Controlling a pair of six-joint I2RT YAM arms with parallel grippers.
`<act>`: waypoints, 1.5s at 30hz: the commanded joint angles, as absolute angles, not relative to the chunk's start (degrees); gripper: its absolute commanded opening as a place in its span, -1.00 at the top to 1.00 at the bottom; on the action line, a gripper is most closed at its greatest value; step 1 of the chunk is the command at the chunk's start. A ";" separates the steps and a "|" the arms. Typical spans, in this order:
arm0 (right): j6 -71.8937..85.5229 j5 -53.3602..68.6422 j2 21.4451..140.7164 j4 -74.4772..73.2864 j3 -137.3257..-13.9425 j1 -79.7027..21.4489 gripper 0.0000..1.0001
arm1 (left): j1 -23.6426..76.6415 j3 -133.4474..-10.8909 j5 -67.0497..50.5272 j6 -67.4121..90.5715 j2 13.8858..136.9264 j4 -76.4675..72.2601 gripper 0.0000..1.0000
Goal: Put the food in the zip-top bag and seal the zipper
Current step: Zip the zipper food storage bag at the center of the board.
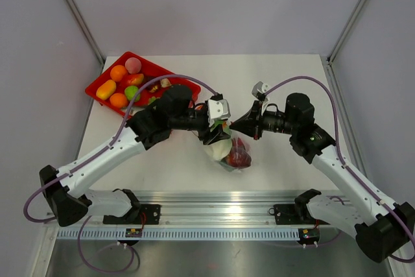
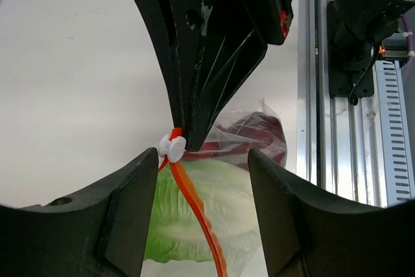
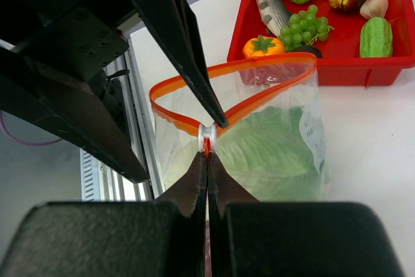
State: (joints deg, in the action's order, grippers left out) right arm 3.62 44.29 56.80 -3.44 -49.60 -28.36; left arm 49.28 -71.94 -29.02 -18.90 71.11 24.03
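Note:
The clear zip-top bag (image 1: 233,152) hangs over mid-table with a green-white cabbage (image 3: 272,154) and a dark red piece of food (image 2: 259,135) inside. Its orange zipper (image 3: 259,72) gapes in a loop, with the white slider (image 3: 209,135) at one end. My right gripper (image 3: 207,155) is shut on the zipper strip right at the slider. My left gripper (image 2: 202,170) is open, a finger on each side of the orange strip and touching nothing. Both grippers meet over the bag's mouth in the top view.
A red tray (image 1: 97,89) at the back left holds several more toy foods, among them oranges, grapes (image 3: 305,24) and a fish. The aluminium rail (image 1: 214,199) runs along the near table edge. Grey walls enclose the table.

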 commanded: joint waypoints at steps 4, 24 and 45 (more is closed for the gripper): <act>2.37 45.88 54.32 -3.60 -52.65 -28.04 1.00 | 46.41 -73.83 -36.82 -22.68 71.63 21.36 -0.15; 1.67 46.50 54.14 -3.87 -52.29 -28.04 1.00 | 45.97 -76.64 -43.42 -20.66 75.67 24.96 0.60; 7.91 25.14 43.95 8.96 -42.72 -28.04 1.00 | 45.88 -72.95 -42.10 -18.46 77.26 26.37 1.00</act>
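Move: The white zipper slider is pinched at the right fingertips, about 1 cm to the right hand's left and level with it. It also lies between the left hand's open fingers, some 1 cm ahead and 1 cm right, at the same height. In the bag below, the lettuce is about 2 cm back, 1 cm left and 8 cm down from the left hand; the red vegetables are roughly 3 cm back, 4 cm right and 9 cm down. The left fingers close on the white slider and pinch it, the hand edging barely 1 cm right and turning slightly clockwise, then sinking about 2 cm with the slider held. The right hand, still shut, first draws back a good 1 cm, then comes free of the slider and backs off right, forward and up, away from the bag, turning some 15 degrees clockwise. ##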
